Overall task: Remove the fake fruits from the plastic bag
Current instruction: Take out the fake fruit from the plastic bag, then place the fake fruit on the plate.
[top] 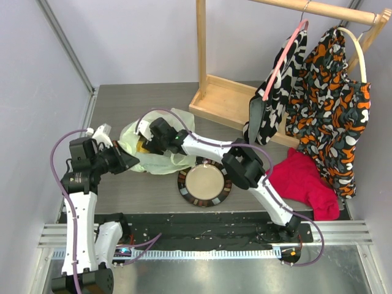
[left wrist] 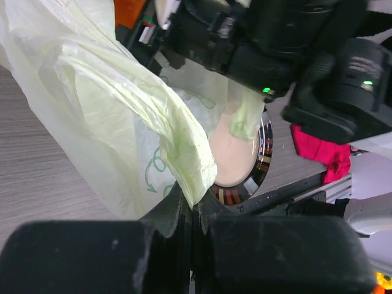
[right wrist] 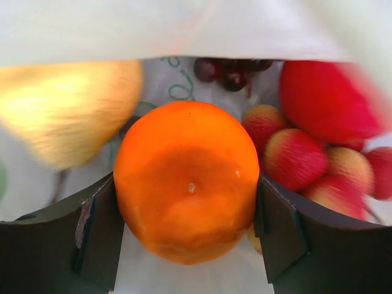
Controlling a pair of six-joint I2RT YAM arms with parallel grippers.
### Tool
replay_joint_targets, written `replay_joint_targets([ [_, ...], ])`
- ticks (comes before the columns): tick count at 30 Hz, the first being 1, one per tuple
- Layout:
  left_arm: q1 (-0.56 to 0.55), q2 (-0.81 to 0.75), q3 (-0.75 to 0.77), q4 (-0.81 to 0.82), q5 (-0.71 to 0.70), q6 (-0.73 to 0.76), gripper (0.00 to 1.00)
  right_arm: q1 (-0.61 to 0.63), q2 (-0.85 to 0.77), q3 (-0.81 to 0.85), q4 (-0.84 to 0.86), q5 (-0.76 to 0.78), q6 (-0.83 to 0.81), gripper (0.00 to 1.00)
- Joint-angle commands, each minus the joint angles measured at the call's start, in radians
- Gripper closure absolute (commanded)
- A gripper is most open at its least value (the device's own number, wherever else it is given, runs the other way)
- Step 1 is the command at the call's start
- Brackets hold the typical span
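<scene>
The pale green plastic bag (top: 160, 160) lies left of centre on the table. My left gripper (top: 127, 164) is shut on a fold of the bag's edge (left wrist: 195, 184) and holds it up. My right gripper (top: 147, 136) is reached inside the bag's mouth. In the right wrist view its jaws press both sides of the orange (right wrist: 187, 177), so the gripper (right wrist: 187, 205) is shut on it. Around it lie a yellow pear (right wrist: 67, 107), a red apple (right wrist: 331, 101), small red berries (right wrist: 294, 156) and dark grapes (right wrist: 229, 70), under the bag's film (right wrist: 184, 24).
A round dark-rimmed plate (top: 205, 182) sits just right of the bag, also seen in the left wrist view (left wrist: 236, 159). A red cloth (top: 303, 180) lies at the right. A wooden rack (top: 220, 101) with hanging patterned clothes (top: 331, 104) stands at the back right.
</scene>
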Motion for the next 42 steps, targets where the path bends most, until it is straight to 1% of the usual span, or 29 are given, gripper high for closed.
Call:
replay_joint_targets([
  [1, -0.007, -0.018, -0.021, 0.103, 0.021, -0.045, 0.99, 0.001, -0.251, 0.004, 0.004, -0.056, -0.017, 0.81],
  [4, -0.007, -0.014, -0.029, 0.140, 0.009, -0.062, 0.98, 0.001, -0.363, -0.009, -0.036, -0.094, 0.006, 0.82],
  [6, -0.007, -0.012, -0.035, 0.166, 0.007, -0.063, 0.98, 0.001, -0.425, -0.022, -0.074, -0.152, 0.025, 0.82],
  [7, -0.007, -0.009, -0.035, 0.174, 0.001, -0.063, 0.98, 0.001, -0.487, -0.044, -0.086, -0.164, 0.029, 0.82],
  [9, -0.007, -0.006, -0.033, 0.189, -0.014, -0.063, 0.99, -0.001, -0.551, -0.077, -0.128, -0.190, 0.029, 0.82],
  [10, -0.007, -0.005, -0.033, 0.198, -0.016, -0.065, 0.99, -0.001, -0.621, -0.118, -0.158, -0.213, 0.026, 0.82],
  [12, -0.007, 0.000, -0.030, 0.212, -0.019, -0.065, 0.98, 0.001, -0.698, -0.178, -0.192, -0.246, -0.009, 0.82],
  [13, -0.007, 0.004, -0.029, 0.217, -0.019, -0.063, 0.99, -0.001, -0.739, -0.251, -0.229, -0.284, -0.024, 0.82],
  [14, -0.007, 0.011, -0.021, 0.224, -0.020, -0.065, 0.98, -0.001, -0.825, -0.294, -0.249, -0.305, -0.045, 0.82],
  [15, -0.007, 0.015, -0.017, 0.229, -0.020, -0.063, 0.98, 0.001, -0.866, -0.337, -0.275, -0.325, -0.097, 0.82],
  [16, -0.007, 0.020, -0.014, 0.235, -0.022, -0.063, 0.99, 0.001, -0.903, -0.429, -0.336, -0.365, -0.136, 0.81],
  [17, -0.007, 0.027, -0.009, 0.247, -0.025, -0.063, 0.98, 0.001, -0.987, -0.477, -0.361, -0.365, -0.159, 0.81],
  [18, -0.007, 0.032, 0.002, 0.255, -0.029, -0.062, 0.98, 0.001, -1.021, -0.526, -0.379, -0.356, -0.187, 0.81],
  [19, -0.007, 0.034, 0.006, 0.263, -0.032, -0.060, 0.99, 0.001, -1.061, -0.616, -0.407, -0.343, -0.191, 0.81],
  [21, -0.006, 0.046, 0.020, 0.278, -0.046, -0.059, 0.99, 0.001, -1.141, -0.698, -0.421, -0.297, -0.198, 0.80],
  [22, -0.007, 0.047, 0.023, 0.284, -0.046, -0.059, 0.98, -0.001, -1.158, -0.765, -0.419, -0.280, -0.196, 0.80],
  [23, -0.006, 0.051, 0.026, 0.286, -0.046, -0.059, 0.98, 0.001, -1.181, -0.799, -0.404, -0.229, -0.187, 0.80],
  [25, -0.006, 0.060, 0.034, 0.289, -0.046, -0.060, 0.99, 0.001, -1.180, -0.876, -0.364, -0.174, -0.164, 0.80],
  [26, -0.006, 0.061, 0.039, 0.286, -0.046, -0.060, 0.99, 0.001, -1.175, -0.902, -0.347, -0.119, -0.162, 0.80],
  [27, -0.006, 0.063, 0.042, 0.283, -0.045, -0.059, 0.99, 0.001, -1.155, -0.926, -0.326, -0.065, -0.162, 0.80],
  [29, -0.006, 0.069, 0.049, 0.272, -0.043, -0.054, 0.98, -0.005, -1.116, -0.985, -0.255, -0.011, -0.176, 0.80],
  [30, -0.006, 0.070, 0.051, 0.270, -0.043, -0.052, 0.98, -0.009, -1.067, -1.006, -0.235, 0.027, -0.187, 0.80],
  [31, -0.006, 0.074, 0.054, 0.261, -0.042, -0.048, 0.98, -0.018, -1.043, -1.016, -0.173, 0.044, -0.190, 0.80],
  [34, -0.006, 0.078, 0.055, 0.246, -0.040, -0.039, 0.98, -0.053, -0.958, -1.022, -0.069, 0.064, -0.198, 0.80],
  [36, -0.006, 0.075, 0.054, 0.238, -0.040, -0.036, 0.98, -0.067, -0.916, -1.019, -0.007, 0.067, -0.219, 0.77],
  [40, -0.004, 0.071, 0.046, 0.226, -0.042, -0.029, 0.98, -0.084, -0.800, -0.985, 0.041, 0.081, -0.225, 0.77],
  [41, -0.004, 0.070, 0.046, 0.223, -0.043, -0.026, 0.98, -0.090, -0.786, -0.973, 0.042, 0.079, -0.216, 0.75],
  [42, -0.003, 0.067, 0.046, 0.218, -0.045, -0.025, 0.98, -0.097, -0.776, -0.953, 0.039, 0.072, -0.204, 0.66],
])
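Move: The right hand already grips the orange inside the bag; the plate it will carry it to lies about 14 cm back and 21 cm to its right, some 4 cm lower. Around the orange, the yellow pear sits about 2 cm back and 5 cm to the left, the lychee bunch about 4 cm ahead and 3 cm to the right. From the left hand, which is holding the bag's rim well above the table, the plate is roughly 3 cm ahead, 23 cm to the right and 20 cm below. The right hand keeps its grip on the orange and lifts it quickly about 30 cm, clear of the bag, arcing back and right towards the plate, then sinks to near its starting height while coming some 7 cm forward again, ending about 24 cm to the right with its fingers tilted roughly 20 degrees nearer to straight down. Meanwhile the left hand, fingers still shut on the rim, draws the plastic about 5 cm forward and a little up, its fingers tipping up slightly. ##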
